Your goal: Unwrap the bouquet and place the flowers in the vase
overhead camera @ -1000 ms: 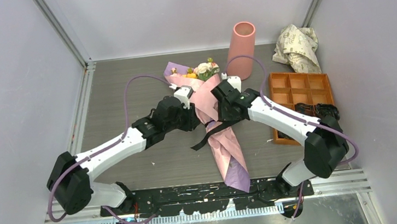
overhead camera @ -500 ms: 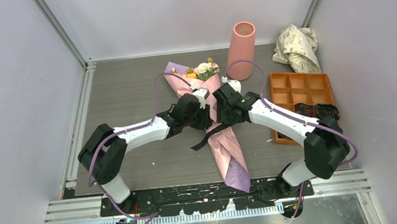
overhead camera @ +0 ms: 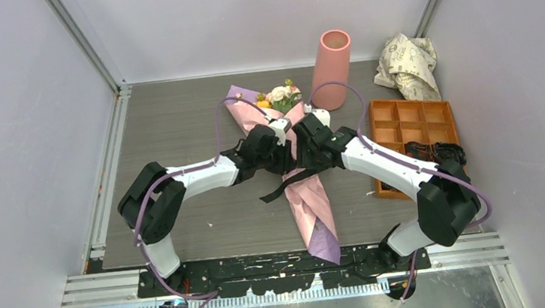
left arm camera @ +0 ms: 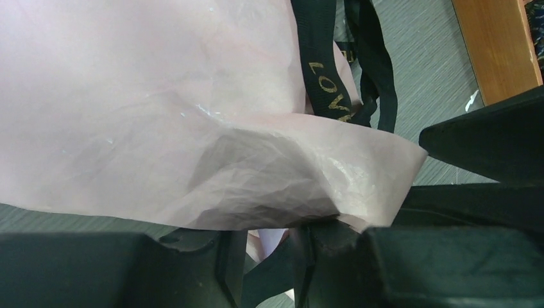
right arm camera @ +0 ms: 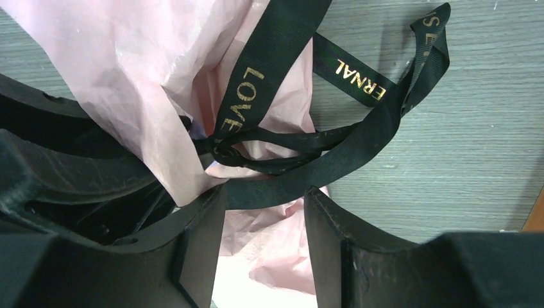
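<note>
The bouquet (overhead camera: 311,195) lies on the table, a pink and lilac paper cone with its flowers (overhead camera: 279,94) at the far end. A black ribbon (overhead camera: 279,188) is tied round its middle. The vase (overhead camera: 332,69) stands upright behind it. My left gripper (overhead camera: 285,156) presses in from the left. In the left wrist view a fold of pink paper (left arm camera: 282,167) covers its fingertips (left arm camera: 327,234), with ribbon and paper in the narrow gap. My right gripper (right arm camera: 264,199) stands open over the paper, and the ribbon (right arm camera: 282,38) crosses between its tips below the knot (right arm camera: 269,144).
An orange compartment tray (overhead camera: 413,140) sits right of the bouquet, with a dark object (overhead camera: 441,153) at its near right corner. Crumpled cream printed paper (overhead camera: 406,64) lies at the back right. Enclosure walls stand on three sides.
My left arm's elbow has swung in toward the centre and its gripper has slid right, up against the bouquet's middle. The right gripper has barely moved.
</note>
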Controlling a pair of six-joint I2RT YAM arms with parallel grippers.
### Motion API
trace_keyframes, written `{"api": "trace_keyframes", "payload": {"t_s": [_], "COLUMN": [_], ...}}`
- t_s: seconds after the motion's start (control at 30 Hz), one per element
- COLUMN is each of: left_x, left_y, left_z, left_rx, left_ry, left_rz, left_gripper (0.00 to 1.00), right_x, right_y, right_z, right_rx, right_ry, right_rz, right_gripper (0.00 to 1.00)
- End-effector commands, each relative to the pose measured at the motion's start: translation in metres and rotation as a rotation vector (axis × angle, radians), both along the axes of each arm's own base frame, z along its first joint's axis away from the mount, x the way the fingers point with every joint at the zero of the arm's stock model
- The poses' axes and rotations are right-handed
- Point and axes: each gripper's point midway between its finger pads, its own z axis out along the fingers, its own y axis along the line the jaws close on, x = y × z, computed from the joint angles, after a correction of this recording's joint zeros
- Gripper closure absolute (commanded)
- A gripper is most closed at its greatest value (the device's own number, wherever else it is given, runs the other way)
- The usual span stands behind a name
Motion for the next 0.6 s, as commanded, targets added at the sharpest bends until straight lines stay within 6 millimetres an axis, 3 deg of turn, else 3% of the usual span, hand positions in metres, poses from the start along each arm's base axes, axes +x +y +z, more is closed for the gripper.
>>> {"api": "trace_keyframes", "payload": {"t_s": [0.0, 0.2, 0.33, 0.57], "left_x": [0.001, 0.000, 0.000, 0.000], "left_y": [-0.006, -0.005, -0.003, 0.011], "left_z": [0.015, 0.012, 0.012, 0.034], "left_rx": [-0.065, -0.061, -0.062, -0.069], "left_ry": [-0.039, -0.037, -0.036, -0.080], "left_rz": [-0.024, -0.029, -0.010, 0.023], "left_gripper": [0.72, 0.79, 0.93, 0.94], "right_x": [0.014, 0.021, 0.027, 0.040], "right_y": [0.009, 0.011, 0.012, 0.017], "right_z": [0.012, 0.002, -0.009, -0.019], "right_rx": [0.033, 0.004, -0.023, -0.048], "right_ry": [-0.055, -0.053, -0.042, -0.044], "right_rz": [0.007, 0.020, 0.027, 0.040], "right_gripper": [0.48, 0.59, 0.67, 0.69]}}
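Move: The black ribbon's knot lies about 3 cm ahead and 3 cm left of the right hand, some 5 cm below it; the ribbon's looped tail lies roughly 7 cm to that hand's right, 5 cm ahead and 6 cm below. From the left hand the knot is about 4 cm right, level fore and aft and 2 cm lower. A pink wrapper flap hangs about 2 cm ahead, 1 cm right and 1 cm above the left hand, and the long black tail crosses 4 cm behind, 1 cm left, 3 cm below. The left hand, fingertips tucked under the pink wrapper flap, dips about 1 cm down and back and shuts its part-open fingers on a ribbon strand just left of the knot, then starts to draw off leftwards. Meanwhile the right hand sinks about 4 cm and slightly forward to the ribbon just right of the knot, tipping only a few degrees, its fingers narrowing from half open to about a third around the strands, contact not clearly visible. ##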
